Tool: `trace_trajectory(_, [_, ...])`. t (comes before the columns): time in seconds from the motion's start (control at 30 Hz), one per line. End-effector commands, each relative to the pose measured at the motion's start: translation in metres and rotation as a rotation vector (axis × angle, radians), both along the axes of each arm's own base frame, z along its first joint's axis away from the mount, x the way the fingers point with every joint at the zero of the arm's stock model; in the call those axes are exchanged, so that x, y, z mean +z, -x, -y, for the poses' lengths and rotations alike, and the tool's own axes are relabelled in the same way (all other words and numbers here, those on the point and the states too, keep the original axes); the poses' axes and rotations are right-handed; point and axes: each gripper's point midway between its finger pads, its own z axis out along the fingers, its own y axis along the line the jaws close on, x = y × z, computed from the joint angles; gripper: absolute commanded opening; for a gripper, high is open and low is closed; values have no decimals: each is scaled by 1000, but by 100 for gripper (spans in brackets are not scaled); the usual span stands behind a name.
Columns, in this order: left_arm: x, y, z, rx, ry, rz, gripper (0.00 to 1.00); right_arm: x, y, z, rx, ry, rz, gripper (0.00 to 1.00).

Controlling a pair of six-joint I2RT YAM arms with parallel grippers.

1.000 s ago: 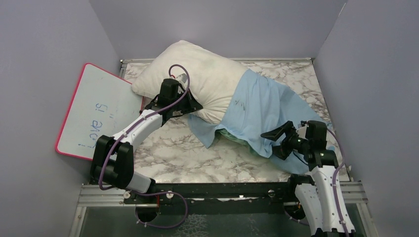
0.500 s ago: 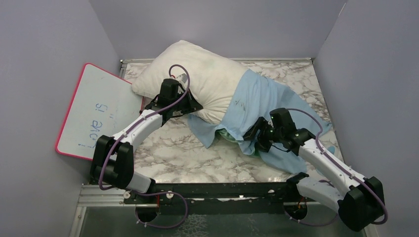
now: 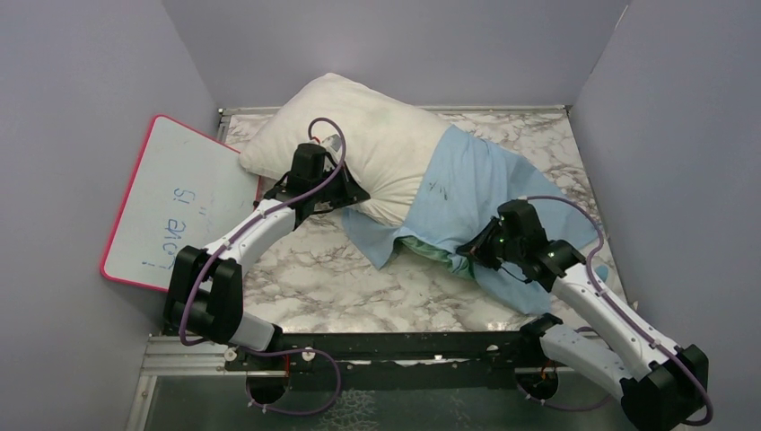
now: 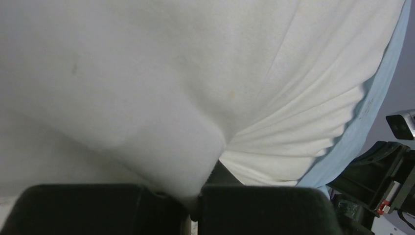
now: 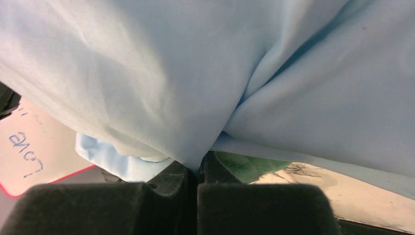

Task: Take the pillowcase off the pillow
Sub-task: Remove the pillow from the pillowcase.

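Note:
The cream-white pillow (image 3: 359,148) lies at the back of the table, its right end still inside the light blue pillowcase (image 3: 476,184). My left gripper (image 3: 336,199) is shut on a pinch of the pillow's near edge (image 4: 195,161). At the pillowcase's near hem my right gripper (image 3: 468,254) is shut on a fold of blue cloth (image 5: 200,147). The teal-green inner face (image 5: 244,166) shows just under that fold and also peeks out in the top view as the pillowcase's teal-green lining (image 3: 431,249).
A pink-framed whiteboard (image 3: 179,202) with blue writing leans at the left wall, touching the pillow's left corner. Grey walls close in on three sides. The marble tabletop (image 3: 332,278) shows in front of the pillow, with a metal rail (image 3: 404,346) at the near edge.
My right arm has shifted a little at the pillowcase's near hem, and its gripper has gone from open to shut on the cloth. The left arm has not moved.

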Motion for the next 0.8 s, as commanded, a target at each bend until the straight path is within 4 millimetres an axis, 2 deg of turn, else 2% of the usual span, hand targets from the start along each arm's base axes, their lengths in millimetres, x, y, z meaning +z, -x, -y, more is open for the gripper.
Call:
trace_trajectory(0.0, [14, -15, -8, 33, -32, 74, 0, -4, -1, 41, -118, 196, -11, 1])
trace_trajectory(0.1, [9, -15, -12, 48, -57, 64, 0, 1, 3, 68, -210, 296, -10, 1])
trace_trajectory(0.23, [8, -17, -16, 63, -79, 67, 0, 23, 6, 96, -327, 373, 27, 1])
trace_trajectory(0.37, [2, -19, -22, 77, -113, 62, 0, 45, 6, 108, -363, 393, 78, 1])
trace_trajectory(0.53, [-5, -25, -30, 98, -129, 46, 0, 59, 7, 115, -349, 446, 97, 1])
trace_trajectory(0.63, [-6, -27, -31, 96, -130, 42, 0, 61, 16, 134, -425, 518, 49, 1])
trace_trajectory(0.77, [-11, -27, -34, 104, -143, 30, 0, 77, 25, 157, -552, 557, 60, 1])
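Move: My right hand already pinches the pillowcase's near edge; the middle of the pillowcase lies about 9 cm ahead and 7 cm right. Its mouth is some 18 cm ahead and 8 cm left, the bare pillow's middle about 27 ahead and 24 left, green cloth 6 cm left and level. From my left hand, gripping the pillow's near side, the pillow's middle is roughly 14 cm ahead and 3 left, the pillowcase 3 back and 29 right. I drag the pinched pillowcase edge away from the pillow, about 8 cm to the right and some 6 cm up, my right wrist rolling its left side down and turning clockwise, each roughly 15 degrees. Both grippers stay shut; my left hand keeps its grip on the pillow to hold it back, shifting only about 1 cm right. ##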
